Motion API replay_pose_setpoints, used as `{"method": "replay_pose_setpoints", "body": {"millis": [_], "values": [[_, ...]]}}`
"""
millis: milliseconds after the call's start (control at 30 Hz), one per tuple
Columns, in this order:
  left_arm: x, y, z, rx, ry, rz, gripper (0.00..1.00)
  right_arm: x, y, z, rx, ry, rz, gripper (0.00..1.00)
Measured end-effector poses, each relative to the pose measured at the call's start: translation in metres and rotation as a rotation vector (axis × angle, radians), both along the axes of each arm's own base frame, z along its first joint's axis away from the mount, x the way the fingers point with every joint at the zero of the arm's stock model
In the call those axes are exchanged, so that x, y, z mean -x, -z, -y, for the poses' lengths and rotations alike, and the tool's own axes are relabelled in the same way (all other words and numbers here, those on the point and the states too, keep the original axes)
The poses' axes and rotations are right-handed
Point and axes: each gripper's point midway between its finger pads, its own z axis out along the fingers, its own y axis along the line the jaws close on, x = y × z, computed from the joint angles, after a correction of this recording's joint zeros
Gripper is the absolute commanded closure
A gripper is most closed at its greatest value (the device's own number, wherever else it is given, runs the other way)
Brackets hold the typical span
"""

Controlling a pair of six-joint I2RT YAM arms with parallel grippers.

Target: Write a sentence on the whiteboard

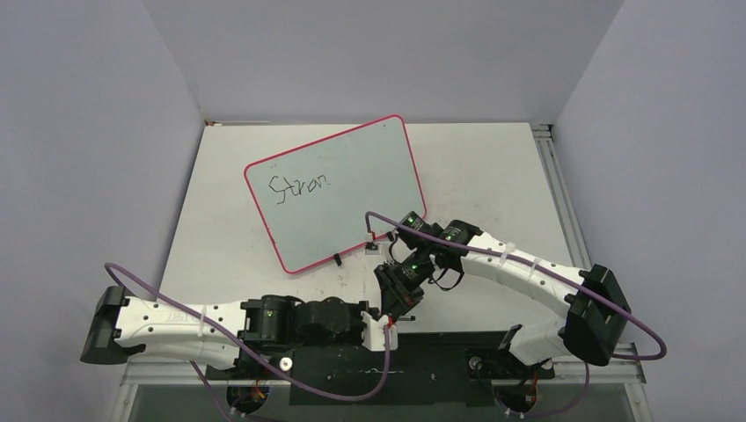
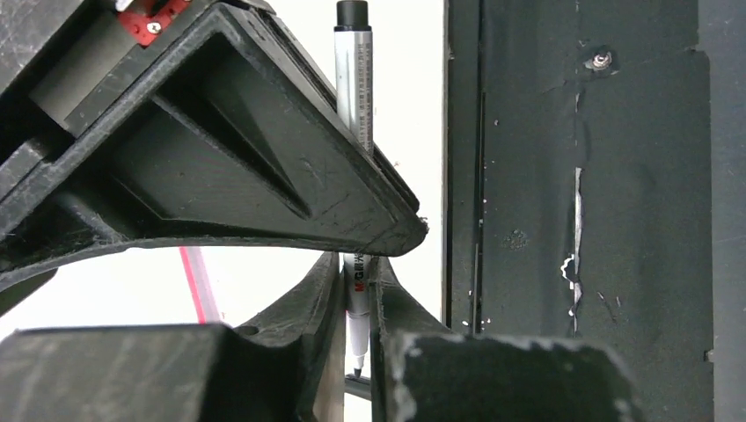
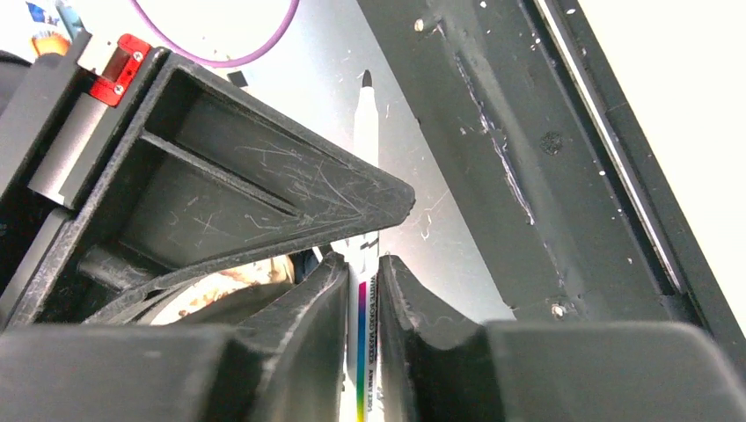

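Observation:
The whiteboard point(image 1: 356, 215), pale with a pink-red rim, lies tilted at the middle of the table. On it the sentence point(image 1: 299, 186) reads "Stron" in thin black script. Near the table's front edge both arms meet over a white marker point(image 2: 354, 97). My left gripper point(image 2: 356, 274) is shut on the marker just above its bare black tip point(image 2: 358, 363). My right gripper point(image 3: 361, 268) is shut on the same marker point(image 3: 363, 149) along its rainbow-striped barrel. In the top view the left gripper point(image 1: 387, 323) and the right gripper point(image 1: 398, 301) are close together, in front of the board's near right corner.
A black mat point(image 1: 449, 352) runs along the near edge under the grippers. A metal rail point(image 1: 552, 176) borders the table's right side. Purple cables point(image 1: 158, 294) loop over both arms. Grey walls close in the left, back and right.

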Motion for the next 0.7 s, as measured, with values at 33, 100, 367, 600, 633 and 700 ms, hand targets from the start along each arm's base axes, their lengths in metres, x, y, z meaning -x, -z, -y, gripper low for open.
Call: {"method": "replay_pose_setpoints", "body": {"millis": [33,100,367,600,633,700], "values": [[0.0,0.0,0.0,0.002,-0.005,-0.006,1.0,-0.001,0.0,0.0,0.002,0.005,0.005,0.69],[0.0,0.0,0.0,0.007,-0.019,-0.017,1.0,-0.004,-0.002,-0.001,0.002,0.02,0.019,0.59],[-0.02,-0.013,-0.01,0.079,-0.115,-0.083,1.0,-0.039,-0.034,0.015,-0.079,0.196,0.202,0.27],[-0.038,-0.015,-0.017,0.112,-0.168,-0.167,1.0,-0.059,-0.06,0.029,-0.148,0.369,0.412,0.24],[-0.038,-0.014,-0.018,0.111,-0.167,-0.181,1.0,-0.059,-0.062,0.03,-0.171,0.389,0.432,0.26],[-0.038,-0.011,-0.018,0.107,-0.163,-0.213,1.0,-0.055,-0.059,0.03,-0.199,0.421,0.446,0.28]]}}
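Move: Both hands grip the marker near the table's front edge. Its middle lies about 3 cm to the right of the left hand and roughly 1 cm to the left of the right hand, level with both in height and depth. From the left hand, the whiteboard's middle is some 42 cm ahead, 16 cm to its left and 15 cm below; the loose black cap lies about 7 cm ahead, 15 cm left and 15 cm down. The right fingers let go of the marker, opening wide as that hand backs off it, forward and up about 5 cm each and some 3 cm to the right, turning around 35 degrees, partly clockwise. The left fingers, already shut near the nib end, keep their hold and carry the marker forward about 4 cm and a little left, towards the whiteboard, turning slightly counter-clockwise. ##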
